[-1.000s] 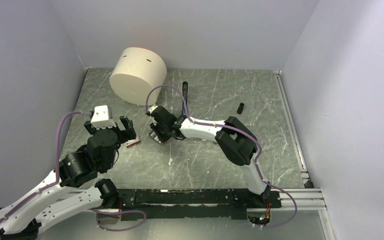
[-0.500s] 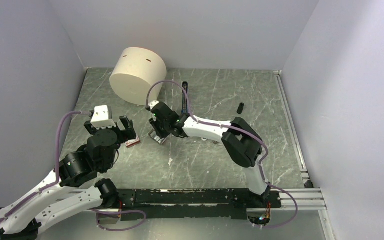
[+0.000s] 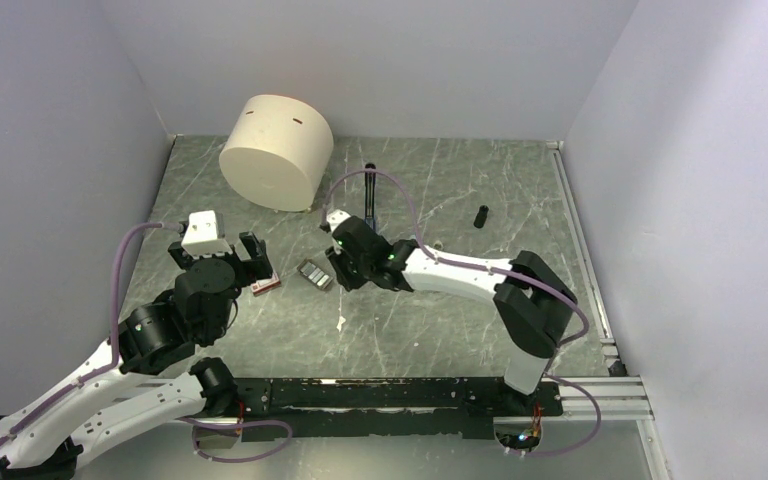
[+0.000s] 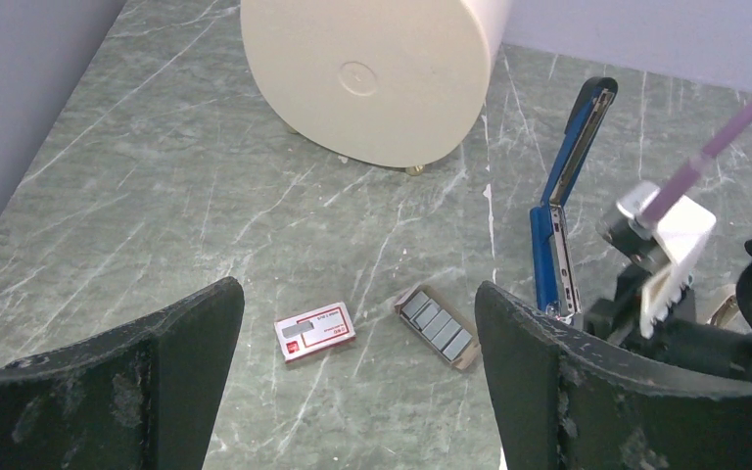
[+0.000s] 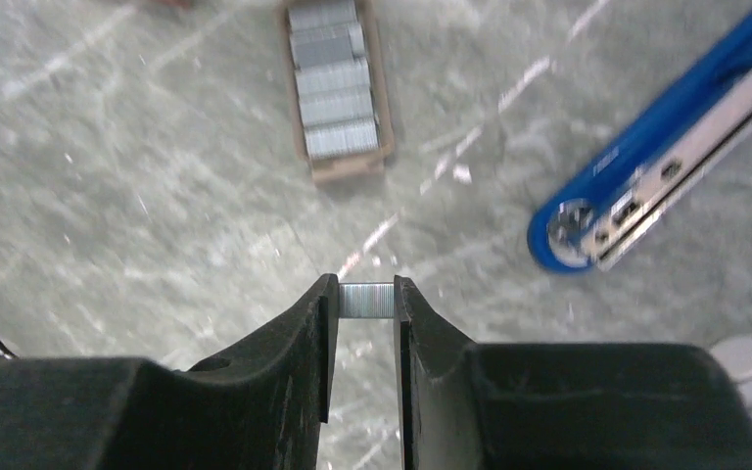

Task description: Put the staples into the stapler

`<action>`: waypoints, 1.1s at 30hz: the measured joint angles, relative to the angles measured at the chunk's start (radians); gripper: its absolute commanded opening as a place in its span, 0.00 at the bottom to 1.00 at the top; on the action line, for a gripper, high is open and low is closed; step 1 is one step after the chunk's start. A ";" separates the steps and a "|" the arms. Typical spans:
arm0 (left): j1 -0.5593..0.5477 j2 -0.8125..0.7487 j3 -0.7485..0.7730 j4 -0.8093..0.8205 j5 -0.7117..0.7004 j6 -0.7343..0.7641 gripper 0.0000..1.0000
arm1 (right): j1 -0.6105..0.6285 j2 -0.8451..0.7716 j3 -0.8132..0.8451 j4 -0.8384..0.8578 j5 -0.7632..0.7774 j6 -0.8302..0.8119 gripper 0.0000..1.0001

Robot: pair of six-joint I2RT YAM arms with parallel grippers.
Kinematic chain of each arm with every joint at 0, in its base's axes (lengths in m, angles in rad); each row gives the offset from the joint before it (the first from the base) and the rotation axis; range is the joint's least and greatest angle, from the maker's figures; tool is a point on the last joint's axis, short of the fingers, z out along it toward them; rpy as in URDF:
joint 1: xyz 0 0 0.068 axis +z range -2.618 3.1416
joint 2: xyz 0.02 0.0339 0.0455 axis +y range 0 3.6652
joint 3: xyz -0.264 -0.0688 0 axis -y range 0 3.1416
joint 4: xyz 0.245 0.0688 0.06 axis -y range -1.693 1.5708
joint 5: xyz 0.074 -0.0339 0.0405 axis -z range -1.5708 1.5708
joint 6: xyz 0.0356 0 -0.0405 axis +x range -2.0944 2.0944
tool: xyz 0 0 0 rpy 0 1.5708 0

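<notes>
The staples lie as several silver strips in an open cardboard tray (image 3: 314, 273), also in the left wrist view (image 4: 436, 327) and the right wrist view (image 5: 335, 93). Their red-and-white box sleeve (image 3: 265, 284) (image 4: 314, 331) lies just left of the tray. The blue stapler (image 3: 369, 195) (image 4: 560, 211) (image 5: 676, 137) lies hinged open, its metal channel showing. My right gripper (image 3: 340, 266) (image 5: 366, 301) is shut on one staple strip (image 5: 366, 301), held above the table between tray and stapler. My left gripper (image 3: 218, 258) (image 4: 354, 294) is wide open and empty above the sleeve.
A large cream cylinder (image 3: 276, 152) (image 4: 372, 69) stands at the back left. A small black cylinder (image 3: 481, 216) stands at the right. A white scrap (image 3: 341, 322) lies in front of the tray. A metal rail (image 3: 580, 240) runs along the right edge.
My right gripper has lifted off the tray and moved right toward the stapler with a strip in it, uncovering the tray. The left arm has not moved.
</notes>
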 measured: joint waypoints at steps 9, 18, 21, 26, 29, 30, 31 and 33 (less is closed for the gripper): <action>0.000 0.000 0.000 0.000 0.016 0.000 0.92 | 0.000 -0.071 -0.227 0.001 0.000 0.053 0.28; 0.000 -0.002 0.000 0.010 0.035 0.004 0.92 | 0.002 -0.072 -0.262 0.014 -0.008 0.047 0.28; 0.000 0.001 0.000 0.014 0.038 0.008 0.92 | 0.003 -0.066 -0.260 0.014 0.005 0.048 0.34; 0.000 0.003 0.000 0.016 0.041 0.011 0.92 | 0.006 -0.058 -0.257 0.013 0.026 0.072 0.48; 0.000 0.002 0.000 0.016 0.041 0.012 0.92 | 0.007 -0.060 -0.247 0.010 0.044 0.095 0.52; 0.000 0.002 0.000 0.017 0.041 0.014 0.92 | 0.007 -0.061 -0.241 0.007 0.053 0.106 0.52; 0.000 0.001 0.000 0.017 0.041 0.014 0.92 | 0.008 -0.063 -0.235 0.003 0.065 0.121 0.52; 0.000 0.000 0.000 0.017 0.041 0.015 0.92 | 0.010 -0.063 -0.216 -0.009 0.099 0.159 0.51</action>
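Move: Some 5 cm back, 6 cm to the right and 7 cm below the right hand, which already holds a short staple strip, is the bare patch of table it goes for. The staple tray stands about 3 cm ahead of that hand and 7 cm to its left, the opened blue stapler's middle some 18 cm ahead and 7 cm to its right. A white scrape lies about 10 cm straight back. From the left hand the patch is roughly level, 20 cm right and 26 cm below. Carrying the pinched staple strip away from the tray, the right hand goes about 6 cm right, 6 cm down and 5 cm back to the open table short of the stapler. It pauses low there, opens its fingers to let go of the strip, then starts lifting and easing forward, turning some 10 degrees clockwise. ##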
